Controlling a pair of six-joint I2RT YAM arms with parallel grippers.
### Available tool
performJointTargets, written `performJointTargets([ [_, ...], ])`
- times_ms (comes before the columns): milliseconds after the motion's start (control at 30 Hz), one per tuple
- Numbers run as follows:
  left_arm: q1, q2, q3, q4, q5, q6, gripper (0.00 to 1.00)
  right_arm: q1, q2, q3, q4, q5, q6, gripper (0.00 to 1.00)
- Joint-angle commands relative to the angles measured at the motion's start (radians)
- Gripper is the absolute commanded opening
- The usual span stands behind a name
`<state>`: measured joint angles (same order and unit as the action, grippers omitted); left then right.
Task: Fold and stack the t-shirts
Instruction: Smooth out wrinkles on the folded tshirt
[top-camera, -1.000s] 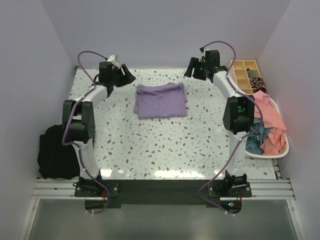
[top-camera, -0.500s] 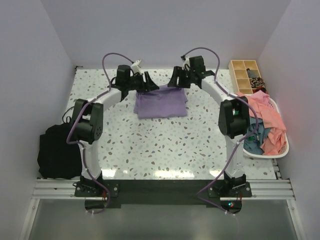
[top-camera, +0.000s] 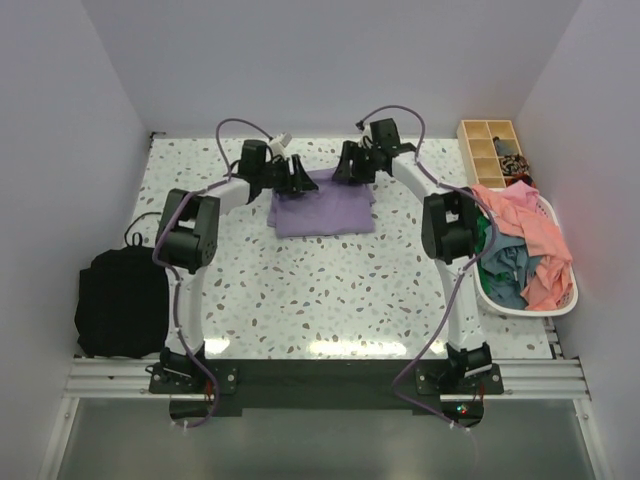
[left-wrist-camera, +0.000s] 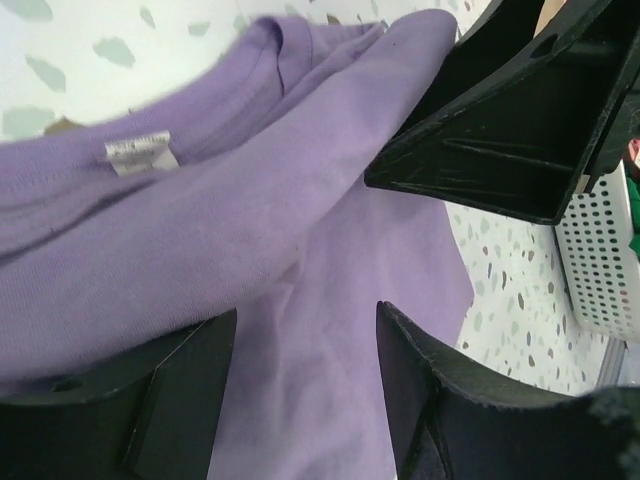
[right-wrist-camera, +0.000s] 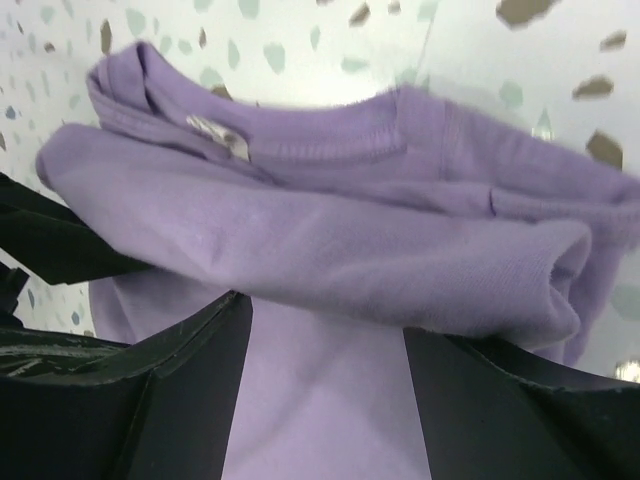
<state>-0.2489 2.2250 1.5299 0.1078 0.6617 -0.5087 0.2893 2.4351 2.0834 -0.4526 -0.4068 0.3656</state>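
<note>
A lavender t-shirt (top-camera: 322, 206) lies roughly folded at the back middle of the table, its collar and white label toward the far edge. Both grippers hang low over that far edge. My left gripper (top-camera: 299, 176) is at the shirt's far left corner and my right gripper (top-camera: 346, 166) at its far right part. In the left wrist view the open gripper (left-wrist-camera: 305, 330) stands over purple cloth (left-wrist-camera: 200, 230), not pinching it. In the right wrist view the open gripper (right-wrist-camera: 325, 320) sits just under a rolled fold of the shirt (right-wrist-camera: 330, 230). Pink (top-camera: 535, 235) and teal (top-camera: 508, 270) t-shirts lie heaped in the basket.
A white perforated laundry basket (top-camera: 560, 305) stands at the right edge of the table. A wooden compartment box (top-camera: 490, 150) sits at the back right corner. A black fabric bundle (top-camera: 118, 300) lies off the left edge. The two grippers are close together, almost tip to tip.
Both arms have swung inward to the shirt's far edge and come lower over it. The shirt has barely shifted.
</note>
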Motion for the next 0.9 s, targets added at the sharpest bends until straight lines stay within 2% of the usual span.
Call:
performJointTargets([
  [0,0.01,0.05,0.145,0.001,-0.02,0.073,0.62,-0.001,0.06,0.176,-0.02,0.014,-0.002,0.66],
  [200,0.059,0.168,0.269,-0.028,-0.051,0.09,0.63,-0.006,0.177,0.294,-0.008,0.052,0.038,0.67],
  [367,0.103,0.251,0.302,-0.053,-0.06,0.087,0.63,-0.013,0.191,0.236,0.048,0.114,0.05,0.67],
  [467,0.123,0.245,0.271,-0.039,-0.076,0.079,0.62,-0.025,0.17,0.186,0.075,0.164,0.036,0.67],
  [667,0.158,0.153,0.116,0.045,-0.135,0.096,0.62,-0.062,0.107,0.119,0.121,0.246,-0.011,0.67],
  [767,0.169,0.111,0.081,0.096,-0.116,0.093,0.62,-0.085,0.105,0.15,0.086,0.247,-0.034,0.67],
  [867,0.169,0.047,0.03,0.122,-0.123,0.091,0.61,-0.098,0.03,0.075,0.138,0.227,-0.05,0.68],
])
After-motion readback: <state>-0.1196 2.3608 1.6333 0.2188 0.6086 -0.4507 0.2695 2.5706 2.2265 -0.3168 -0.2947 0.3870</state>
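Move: The shirt's raised fold runs across just beyond the open fingers, its middle about 3 cm ahead and 4 cm right of the left hand, and about 1 cm ahead and 4 cm left of the right. The collar label lies some 6 cm ahead and 2 cm right of the left hand, or 3 cm ahead and 7 cm left of the right. The shirt's far left corner is roughly 6 cm ahead and 9 cm left of the left hand. With open fingertips against the raised fold, both hands push the top layer forward over the collar, the left by about 8 cm and the right by about 6, sinking a little onto the cloth partway. The left then sweeps some 7 cm left towards the far left corner, turning slightly counter-clockwise, while the right eases on forward with a slight clockwise turn. ##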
